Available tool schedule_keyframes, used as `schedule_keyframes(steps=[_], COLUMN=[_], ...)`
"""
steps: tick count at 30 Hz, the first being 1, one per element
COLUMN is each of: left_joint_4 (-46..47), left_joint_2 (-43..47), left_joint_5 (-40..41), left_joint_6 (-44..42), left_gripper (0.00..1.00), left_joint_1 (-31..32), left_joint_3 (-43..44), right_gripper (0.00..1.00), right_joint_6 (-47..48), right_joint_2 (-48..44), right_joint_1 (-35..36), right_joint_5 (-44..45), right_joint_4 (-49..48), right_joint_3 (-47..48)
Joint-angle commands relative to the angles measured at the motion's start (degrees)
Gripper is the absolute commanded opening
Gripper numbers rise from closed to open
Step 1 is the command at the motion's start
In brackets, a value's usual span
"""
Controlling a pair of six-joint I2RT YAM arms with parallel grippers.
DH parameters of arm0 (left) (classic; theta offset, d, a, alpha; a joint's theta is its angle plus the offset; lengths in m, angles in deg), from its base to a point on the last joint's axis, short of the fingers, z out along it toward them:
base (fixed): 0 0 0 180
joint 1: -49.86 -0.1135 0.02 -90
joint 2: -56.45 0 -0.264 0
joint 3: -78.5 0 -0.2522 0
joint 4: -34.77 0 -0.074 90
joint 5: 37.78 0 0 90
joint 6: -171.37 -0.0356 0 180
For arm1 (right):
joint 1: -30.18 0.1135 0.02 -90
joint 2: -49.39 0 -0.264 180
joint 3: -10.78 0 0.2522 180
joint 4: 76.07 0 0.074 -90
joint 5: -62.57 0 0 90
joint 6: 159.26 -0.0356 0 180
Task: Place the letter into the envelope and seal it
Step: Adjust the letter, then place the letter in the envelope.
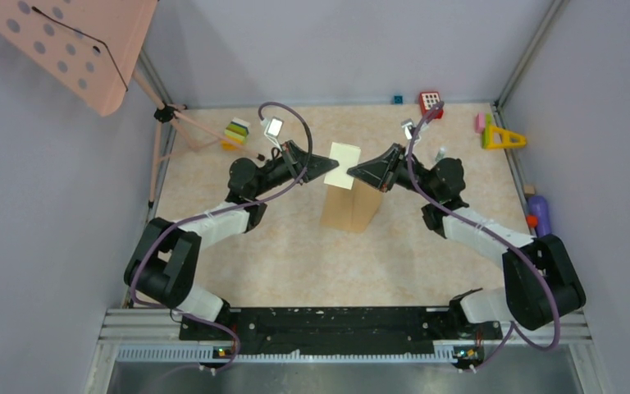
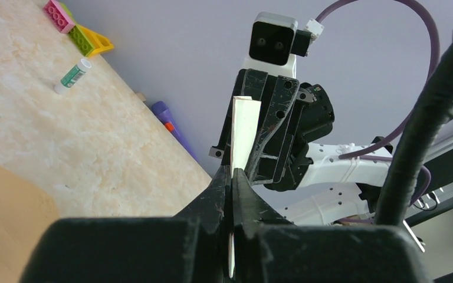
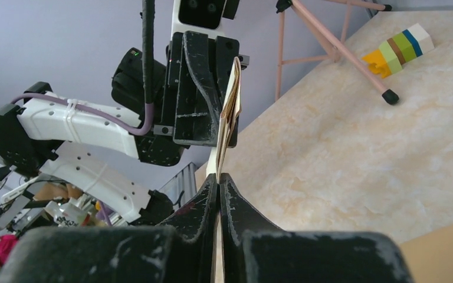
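The tan envelope (image 1: 351, 205) lies on the middle of the table, and the pale letter (image 1: 344, 162) is held in the air above it. My left gripper (image 1: 333, 166) comes in from the left and is shut on the letter's thin pale edge (image 2: 245, 132). My right gripper (image 1: 353, 172) faces it from the right, shut on the letter's layered edge (image 3: 230, 112). The two sets of fingertips nearly meet across the paper. The envelope's tan face fills a corner of each wrist view (image 2: 0, 230) (image 3: 442, 253).
A pink perforated panel (image 1: 74, 49) on a tripod stands at the back left beside a striped block stack (image 1: 236, 131). A red block (image 1: 431, 103), yellow triangle (image 1: 502, 137), glue stick (image 2: 74, 75) and purple object (image 1: 540, 213) lie at the right.
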State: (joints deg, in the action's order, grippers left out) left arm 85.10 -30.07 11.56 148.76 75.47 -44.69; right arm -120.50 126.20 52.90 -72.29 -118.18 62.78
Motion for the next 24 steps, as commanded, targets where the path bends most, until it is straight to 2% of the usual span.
schedule_keyframes(steps=[1,3,6,7,10,13,17,18,24], left_joint_4=[3.8,3.4,0.5,-0.8,-4.7,-11.8,-33.1,-36.1,-36.7], left_joint_2=[-0.4,-0.2,0.9,1.4,2.9,3.9,2.0,1.2,-3.1], left_joint_5=[-0.1,-0.5,-1.7,-2.0,-1.6,-0.4,3.1,4.0,7.8], left_joint_6=[-0.7,-1.3,-2.7,-3.1,-5.8,-14.8,-27.3,-29.3,-31.6], left_gripper=[0.05,0.21,0.58,0.66,0.82,0.9,0.94,0.95,0.97], left_joint_1=[0.4,0.3,-1.2,-2.5,-7.6,-11.0,-11.6,-11.6,-11.4], left_joint_3=[0.1,0.3,1.3,1.6,1.5,1.5,6.4,6.8,4.7], right_gripper=[0.0,0.0,0.0,0.0,0.0,0.0,0.0,0.0,0.0], right_joint_6=[-0.3,0.4,4.4,5.7,7.9,9.8,15.6,17.0,20.1], right_joint_2=[0.5,0.1,-2.0,-2.9,-3.9,-2.7,-0.7,0.2,3.9], right_joint_1=[0.6,0.6,0.4,0.2,-1.0,-2.3,-4.6,-4.8,-7.1], right_joint_5=[-1.6,-1.4,1.1,1.8,5.0,7.6,12.0,13.2,19.8], right_joint_4=[-3.2,-1.7,6.1,8.3,14.2,20.7,32.0,34.8,40.6], right_joint_3=[2.0,2.1,2.8,2.8,2.6,2.9,4.3,4.8,4.3])
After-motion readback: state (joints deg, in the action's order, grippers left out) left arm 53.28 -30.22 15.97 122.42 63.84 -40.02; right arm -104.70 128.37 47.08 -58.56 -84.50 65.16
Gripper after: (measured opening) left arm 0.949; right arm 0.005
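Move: Pinched between both hands, the folded letter has its middle about 2 cm left of the right hand and 2 cm right of the left hand, level with them. The envelope, where the right hand takes it, lies on the table some 14 cm ahead of the right hand, 2 cm right and 28 cm below. The glue stick is roughly 28 cm ahead and 28 cm to its right. The pink stand's foot is about 27 cm ahead and 20 cm left of the left hand. Opening wide, the left fingers release the letter, and that hand backs off about 8 cm each forward, left and down. The right hand keeps its pinch and carries the letter some 12 cm down, also forward and right, towards the envelope, its fingers tipping downward and the hand swinging about 20 degrees clockwise. ##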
